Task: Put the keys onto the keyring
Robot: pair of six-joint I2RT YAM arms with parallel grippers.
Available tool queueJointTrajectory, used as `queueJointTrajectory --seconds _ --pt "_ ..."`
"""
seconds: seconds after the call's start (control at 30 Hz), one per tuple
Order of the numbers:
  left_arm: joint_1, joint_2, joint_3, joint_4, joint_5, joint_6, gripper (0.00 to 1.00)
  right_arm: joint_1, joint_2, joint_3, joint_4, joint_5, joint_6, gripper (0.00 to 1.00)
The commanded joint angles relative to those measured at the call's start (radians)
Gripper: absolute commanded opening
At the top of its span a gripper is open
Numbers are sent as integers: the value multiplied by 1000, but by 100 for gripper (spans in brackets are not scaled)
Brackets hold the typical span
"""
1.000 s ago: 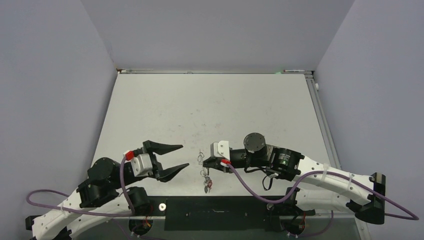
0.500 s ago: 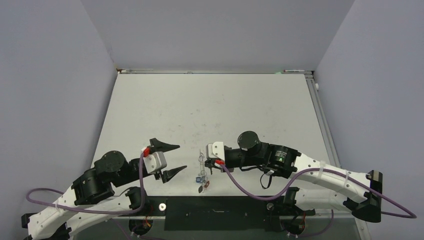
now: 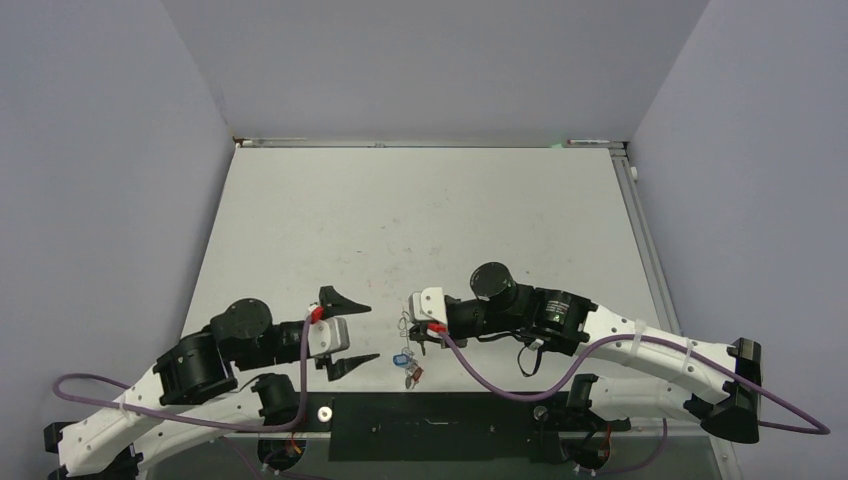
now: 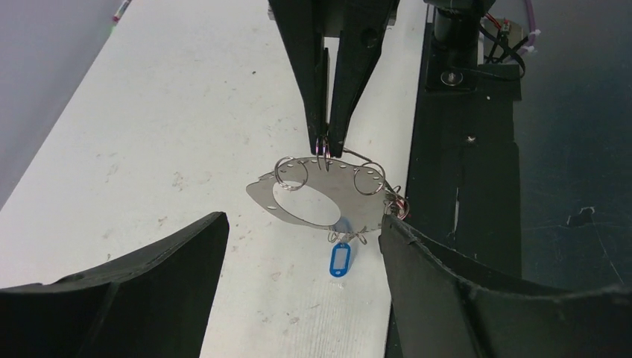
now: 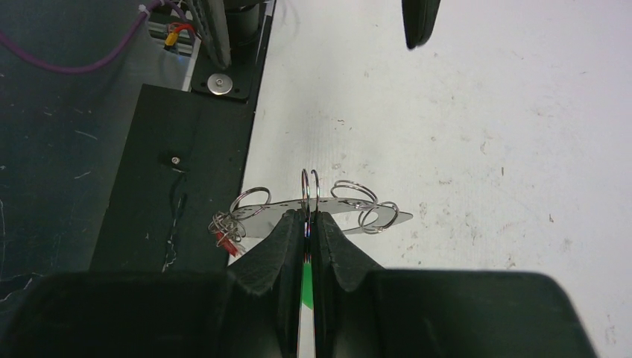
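Note:
The keyring point(image 4: 350, 201) is a flat silver oval with a hole and several split rings on its rim. It hangs above the table near the front edge point(image 3: 405, 322). My right gripper point(image 5: 307, 218) is shut on one split ring at its top edge; a green tag point(image 5: 304, 287) shows between the fingers. A blue tag point(image 4: 340, 261) hangs under the keyring, and a red tag point(image 5: 223, 239) sits in a cluster of rings at its end. My left gripper point(image 4: 304, 222) is open and empty, its jaws wide on either side of the keyring, not touching it point(image 3: 368, 332).
A black base plate point(image 3: 440, 425) with a round washer point(image 3: 323, 412) runs along the near table edge, just below the keyring. Purple cables point(image 3: 500, 375) loop off both arms. Grey walls close in the white table point(image 3: 420, 220) on three sides.
My left gripper has come down and turned, still open. My right gripper has come down slightly with the keyring; the blue tag now hangs in view.

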Motion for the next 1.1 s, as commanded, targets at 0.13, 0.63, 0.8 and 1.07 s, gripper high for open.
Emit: queueJointTrajectory --seconds 0.13,0.63,0.8,1.07 --pt "0 150 57 67 118 35 56 -3 -20 21 43 -53 -5 5" --pt "-1 233 36 200 161 19 41 -3 1 26 43 -52 -2 5" --pt "0 243 18 224 158 15 36 -3 7 24 45 -53 -1 5" --pt "0 247 4 228 150 14 31 -1 -2 23 48 -48 1 5"
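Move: About 7 cm to the right of the open left hand, level with it fore and aft and some 2 cm lower, is the ring pinched in the right fingertips; it stands out about 1 cm to the left of the right hand point. Below it hangs the metal plate. The blue tag is some 2 cm back, 5 cm right and 9 cm below the left hand; the red tag is about 5 cm back, 8 cm right and 9 cm down. Reaching right about 6 cm, the left hand heads for the upright ring, dipping some 2.5 cm before coming halfway back up and slowing, with a slight clockwise turn. Its fingers narrow from wide to about a third open, one pad to either side of the ring. The right hand keeps its pinch, almost still. ##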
